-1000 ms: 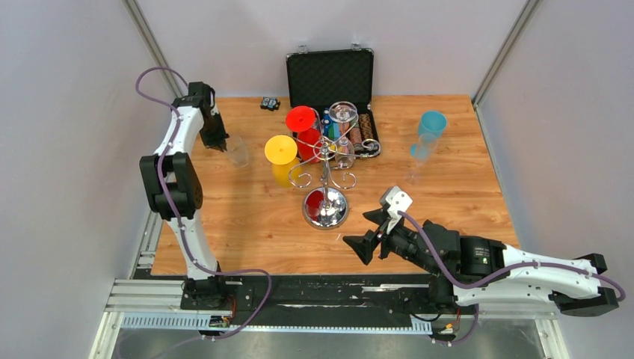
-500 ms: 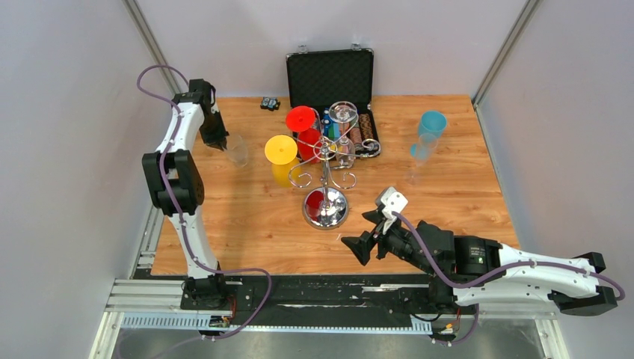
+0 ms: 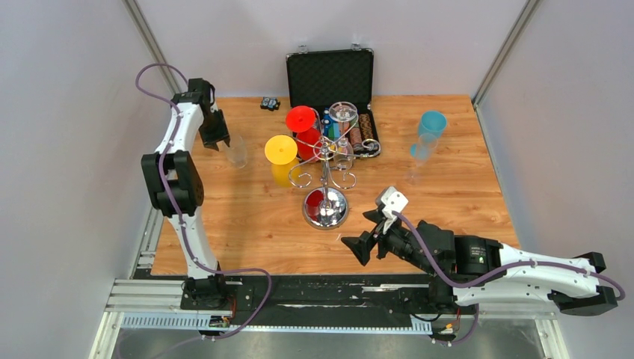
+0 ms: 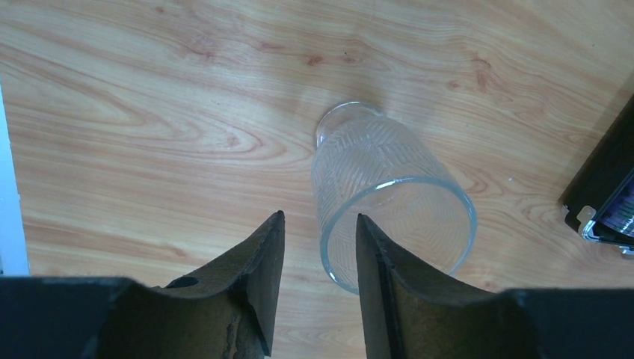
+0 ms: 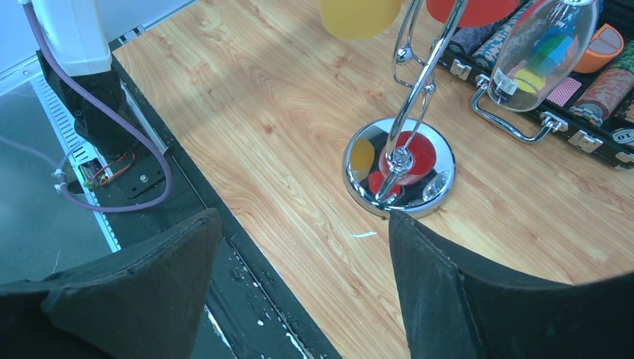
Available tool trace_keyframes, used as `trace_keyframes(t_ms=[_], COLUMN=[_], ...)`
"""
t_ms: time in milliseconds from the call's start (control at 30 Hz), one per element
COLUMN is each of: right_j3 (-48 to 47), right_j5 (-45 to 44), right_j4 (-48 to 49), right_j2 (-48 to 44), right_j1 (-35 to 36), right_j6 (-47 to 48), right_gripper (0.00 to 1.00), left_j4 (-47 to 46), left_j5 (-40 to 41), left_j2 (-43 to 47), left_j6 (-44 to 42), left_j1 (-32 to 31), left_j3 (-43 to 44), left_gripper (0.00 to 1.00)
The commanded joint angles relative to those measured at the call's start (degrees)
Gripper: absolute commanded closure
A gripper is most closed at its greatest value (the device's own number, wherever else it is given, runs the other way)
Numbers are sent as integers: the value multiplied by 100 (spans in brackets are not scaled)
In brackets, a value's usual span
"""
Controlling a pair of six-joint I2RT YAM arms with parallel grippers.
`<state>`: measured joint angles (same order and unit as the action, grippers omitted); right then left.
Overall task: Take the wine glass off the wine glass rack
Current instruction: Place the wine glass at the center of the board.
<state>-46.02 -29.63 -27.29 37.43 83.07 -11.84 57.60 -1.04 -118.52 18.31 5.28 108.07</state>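
Observation:
The wine glass rack (image 3: 325, 207) stands mid-table on its round mirrored base (image 5: 398, 166). Red (image 3: 302, 120), yellow (image 3: 281, 149) and clear (image 3: 343, 112) wine glasses hang upside down from its curled arms. At the far left a clear patterned glass (image 3: 237, 151) stands upright on the wood. My left gripper (image 3: 217, 138) hovers over it, open, one finger (image 4: 381, 284) above the mouth and the rim's near wall (image 4: 327, 247) in the gap (image 4: 320, 215). My right gripper (image 3: 362, 239) is open and empty near the front edge, facing the rack base (image 5: 303, 215).
An open black chip case (image 3: 330, 78) with coloured chips sits behind the rack. A blue glass (image 3: 428, 134) stands at the right. A small black object (image 3: 270, 103) lies at the back. The table's front edge and black rail (image 5: 247, 284) run under my right gripper.
My left gripper's jaws have spread apart at the clear glass's rim, and the glass stays standing. My right gripper has stayed in place and opened a little wider.

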Motion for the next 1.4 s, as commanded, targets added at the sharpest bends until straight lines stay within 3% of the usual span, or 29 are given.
trace_keyframes(t_ms=[0, 467, 767, 933, 1367], right_j3=[-296, -555, -990, -1208, -1706], right_j5=[-162, -259, -358, -399, -720], right_j4=[-29, -339, -894, -1086, -1582], right_j2=[-20, 195, 293, 195, 198], right_j1=[-10, -10, -10, -10, -10], right_j6=[-56, -278, -634, -852, -1601], right_gripper=[19, 17, 16, 15, 15], left_j4=[-386, -2150, -2972, -3090, -2613], left_j5=[-112, -647, -1790, -2274, -3132], left_j2=[675, 2518, 3991, 4953, 6971], left_j6=[57, 411, 954, 1201, 1447], left_j1=[35, 36, 35, 28, 26], left_j3=[-195, -2430, -3905, -4544, -5054], left_gripper=[51, 39, 27, 19, 15])
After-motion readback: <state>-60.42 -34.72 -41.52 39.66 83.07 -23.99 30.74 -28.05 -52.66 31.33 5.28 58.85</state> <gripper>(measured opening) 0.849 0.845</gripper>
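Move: The left hand has already loosened its fingers at the near-left rim of the clear glass, whose middle is about 4 cm to its right and 5 cm below. The yellow glass hangs about 16 cm back, 20 cm right and 12 cm higher; the red glass is 8 cm back, 25 cm right, and the rack's pole 16 cm back, 31 cm right. From the right hand, the yellow glass lies some 18 cm ahead, 19 cm left, 2 cm lower. The left fingers come free of the clear glass's rim, lifting upward first, then backing up and over to the right, about 17 cm up, 16 cm back and 10 cm right, towards the yellow glass. They spread wide while the wrist tips up some 40 degrees and swings the fingertips forward and rightward. The right hand, still open, rises about 5 cm and drifts slightly right. ##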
